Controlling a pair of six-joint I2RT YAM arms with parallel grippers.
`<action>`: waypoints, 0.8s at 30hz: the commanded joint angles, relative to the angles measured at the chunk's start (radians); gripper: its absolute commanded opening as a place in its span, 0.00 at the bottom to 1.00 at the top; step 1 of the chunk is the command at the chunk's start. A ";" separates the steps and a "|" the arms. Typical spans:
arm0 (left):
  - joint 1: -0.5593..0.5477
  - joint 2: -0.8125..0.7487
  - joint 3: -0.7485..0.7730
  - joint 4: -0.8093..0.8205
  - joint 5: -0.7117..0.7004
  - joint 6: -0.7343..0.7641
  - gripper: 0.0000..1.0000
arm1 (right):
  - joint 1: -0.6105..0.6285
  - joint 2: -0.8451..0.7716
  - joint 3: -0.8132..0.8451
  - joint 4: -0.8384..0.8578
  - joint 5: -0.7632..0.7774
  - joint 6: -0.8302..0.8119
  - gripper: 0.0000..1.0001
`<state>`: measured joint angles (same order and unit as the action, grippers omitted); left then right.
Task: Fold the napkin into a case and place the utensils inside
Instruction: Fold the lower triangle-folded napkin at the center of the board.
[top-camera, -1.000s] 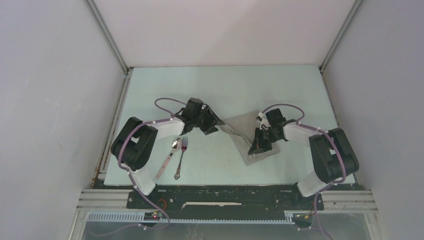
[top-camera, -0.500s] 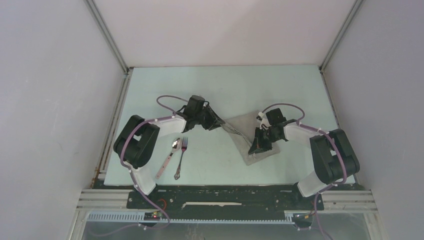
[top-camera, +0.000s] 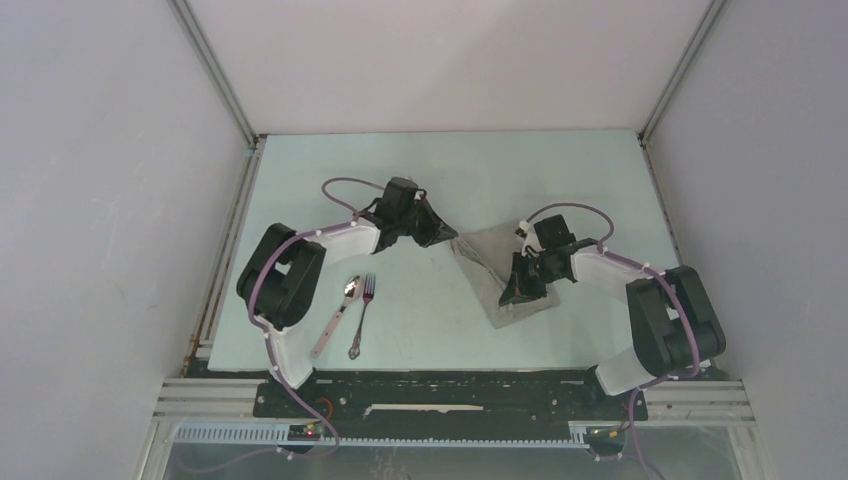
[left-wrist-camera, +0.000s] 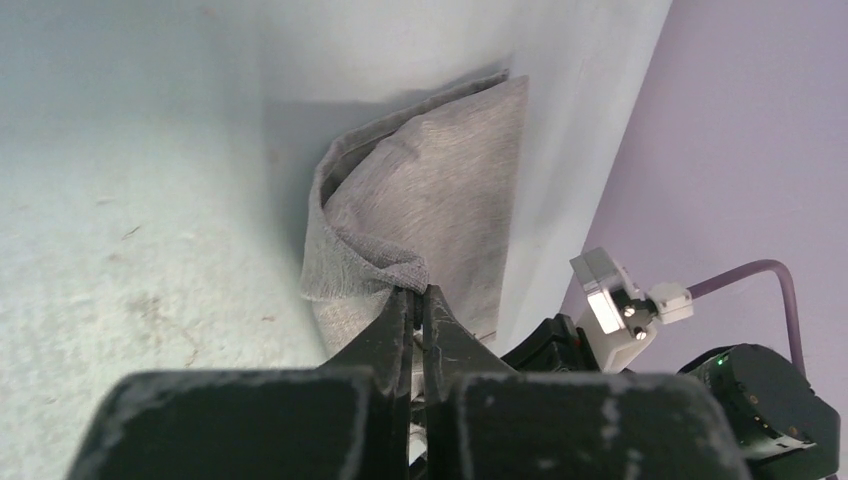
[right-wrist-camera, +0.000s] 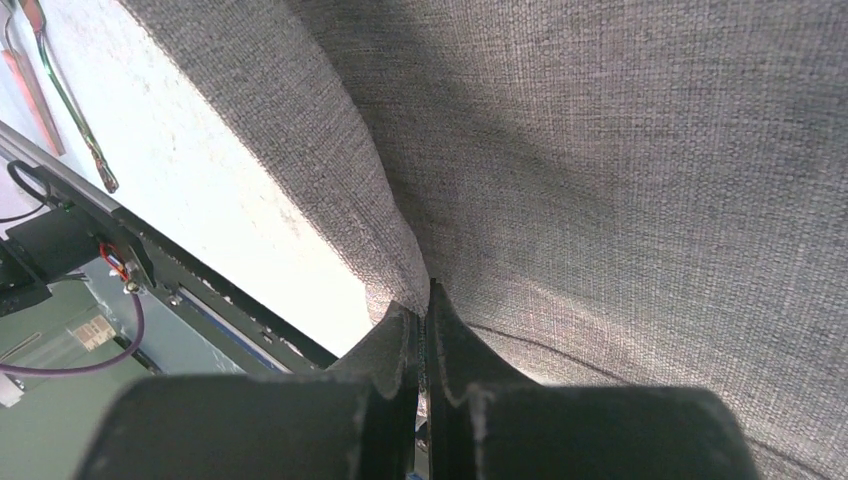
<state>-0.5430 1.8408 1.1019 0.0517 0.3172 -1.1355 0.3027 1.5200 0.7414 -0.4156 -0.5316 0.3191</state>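
Note:
The grey napkin (top-camera: 497, 268) lies folded right of the table's middle. My left gripper (top-camera: 447, 238) is shut on its far-left corner, and the cloth bunches at the tips (left-wrist-camera: 419, 292). My right gripper (top-camera: 512, 297) is shut on the near edge of the napkin (right-wrist-camera: 600, 150), with fabric pinched between its fingertips (right-wrist-camera: 424, 300). A fold of the napkin (left-wrist-camera: 430, 200) stands up off the table. The utensils lie side by side on the left: the spoon (top-camera: 335, 320) with a pale pink handle and the metal fork (top-camera: 361, 318). They show again in the right wrist view, fork (right-wrist-camera: 70, 105) beside spoon handle (right-wrist-camera: 32, 95).
The pale green table (top-camera: 450, 170) is walled in on three sides by white panels. A black rail (top-camera: 450, 392) runs along the near edge by the arm bases. The right arm's wrist (left-wrist-camera: 620, 300) shows beyond the napkin in the left wrist view.
My left gripper has closed on the napkin's far-left corner and shifted slightly away and to the right. The right gripper has kept its hold and barely moved.

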 joint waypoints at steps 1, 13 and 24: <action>-0.021 0.040 0.095 -0.005 0.007 0.001 0.00 | 0.000 -0.037 -0.001 -0.025 0.042 -0.019 0.00; -0.072 0.169 0.247 -0.037 0.019 -0.013 0.00 | -0.014 -0.038 -0.014 -0.042 0.096 -0.005 0.00; -0.092 0.269 0.355 -0.078 0.025 -0.013 0.00 | -0.035 -0.024 -0.034 -0.019 0.076 0.005 0.00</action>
<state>-0.6292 2.0865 1.4036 -0.0116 0.3290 -1.1439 0.2768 1.5127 0.7132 -0.4454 -0.4549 0.3229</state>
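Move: The grey napkin's middle lies about 11 cm to the right of the left hand, 9 cm back and some 6 cm below. Its far corner is 15 cm to that hand's right and 3 cm ahead; the fork lies 23 cm to its left and 19 cm back. The right hand, holding the near end of the fold, has the napkin's middle 8 cm straight ahead and the near corner 5 cm back and 2 cm to its left. The napkin's raised flap, already pinched at both ends, is drawn to the right over the layer beneath. The left hand carries its far end about 7 cm right and slightly forward, towards the far corner, rising a touch before sinking, and turns slightly clockwise. The right hand keeps its pinch on the near end, easing 2 cm right and 1 cm down with a small tilt. ##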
